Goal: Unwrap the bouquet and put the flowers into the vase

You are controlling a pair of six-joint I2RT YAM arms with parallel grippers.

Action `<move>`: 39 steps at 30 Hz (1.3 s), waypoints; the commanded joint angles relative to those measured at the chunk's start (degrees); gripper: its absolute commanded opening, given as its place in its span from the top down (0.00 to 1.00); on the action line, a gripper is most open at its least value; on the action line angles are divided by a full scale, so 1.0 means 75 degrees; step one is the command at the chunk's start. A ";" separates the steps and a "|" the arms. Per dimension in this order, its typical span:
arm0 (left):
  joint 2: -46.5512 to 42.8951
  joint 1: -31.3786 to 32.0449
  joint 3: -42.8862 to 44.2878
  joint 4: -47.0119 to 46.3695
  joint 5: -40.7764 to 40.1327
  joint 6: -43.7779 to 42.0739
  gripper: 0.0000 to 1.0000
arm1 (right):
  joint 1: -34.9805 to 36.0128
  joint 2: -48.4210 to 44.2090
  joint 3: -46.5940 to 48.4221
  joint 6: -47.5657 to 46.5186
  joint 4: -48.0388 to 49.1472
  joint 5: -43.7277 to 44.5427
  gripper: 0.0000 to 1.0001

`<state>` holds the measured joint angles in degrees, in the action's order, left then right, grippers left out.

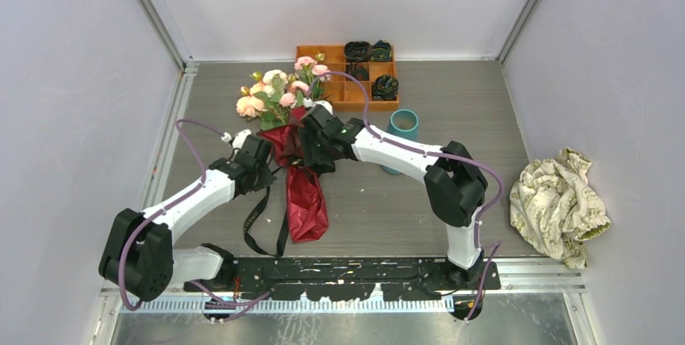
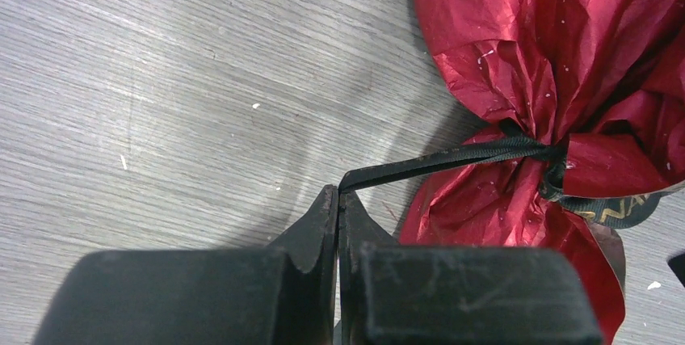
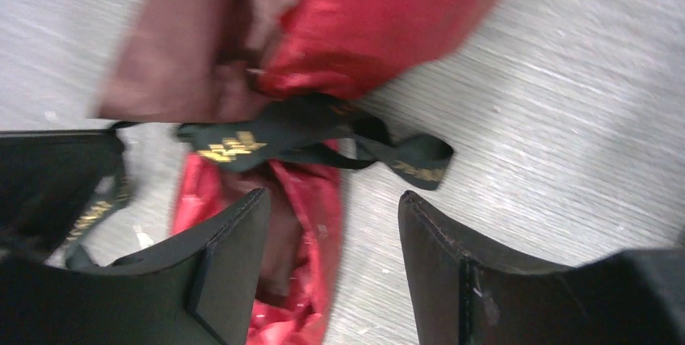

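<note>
The bouquet lies on the table, its pink and peach flowers (image 1: 271, 94) at the far end and its red wrapping paper (image 1: 308, 195) trailing toward me. My left gripper (image 1: 260, 161) sits left of the tied waist, shut (image 2: 338, 193) on one end of the black ribbon (image 2: 452, 157), which runs taut to the knot. My right gripper (image 1: 313, 147) hovers over the waist, open (image 3: 331, 199), with paper (image 3: 388, 14) and the ribbon knot (image 3: 299, 131) just beyond its tips and nothing gripped. The teal vase (image 1: 402, 127) stands upright to the right, behind the right forearm.
An orange compartment tray (image 1: 333, 57) holding dark rosettes sits at the back behind the flowers. A crumpled beige patterned cloth (image 1: 561, 204) lies at the right edge. Loose ribbon loops (image 1: 260, 228) trail toward the near edge. Walls enclose three sides.
</note>
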<state>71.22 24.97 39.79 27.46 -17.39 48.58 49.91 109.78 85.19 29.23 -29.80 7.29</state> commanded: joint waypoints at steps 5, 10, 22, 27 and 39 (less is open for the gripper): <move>-0.0247 -0.0025 -0.0276 -0.0309 -0.0154 -0.0062 0.99 | 0.0513 0.0390 0.1362 -0.0279 -0.0210 0.0170 0.41; -0.0463 -0.0026 -0.0530 -0.0527 -0.0055 -0.0055 0.98 | 0.0584 0.0878 0.1830 -0.0242 -0.0340 0.0088 0.42; -0.0467 -0.0019 -0.0631 -0.0696 0.0072 -0.0063 0.98 | 0.0511 0.1567 0.2630 -0.0254 -0.0620 0.1048 0.79; -0.0509 -0.0036 -0.0732 -0.0768 0.0035 -0.0078 0.99 | 0.0353 0.1012 0.2102 -0.0233 -0.0523 0.1450 0.85; -0.0447 -0.0083 -0.0779 -0.0788 0.0024 -0.0090 1.00 | -0.0186 0.0208 0.0956 0.0063 -0.0460 0.1586 0.83</move>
<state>68.84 24.75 34.28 22.74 -16.47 48.60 49.08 115.79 93.12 28.73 -34.35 17.21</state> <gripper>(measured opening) 0.007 0.165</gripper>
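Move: The ribbon knot lies about 5 cm to the right gripper's left, 1 cm ahead and roughly 4 cm below it. From that hand, the flowers are some 20 cm ahead and 8 cm left, the wrapper's lower part about 9 cm back and 2 cm left, and the vase about 21 cm right and 2 cm ahead. The left gripper, already pinching a ribbon tail, has the knot 5 cm ahead, 6 cm right and slightly below. Swing the right gripper about 6 cm left to the ribbon knot, arching up nearly 4 cm and dipping back down. Close its fingers most of the way there, seemingly on the ribbon, then draw right about 7 cm and some 3 cm forward, wrist turning slightly clockwise. Keep the left gripper's pinch on the tail, easing it down and a little back. ##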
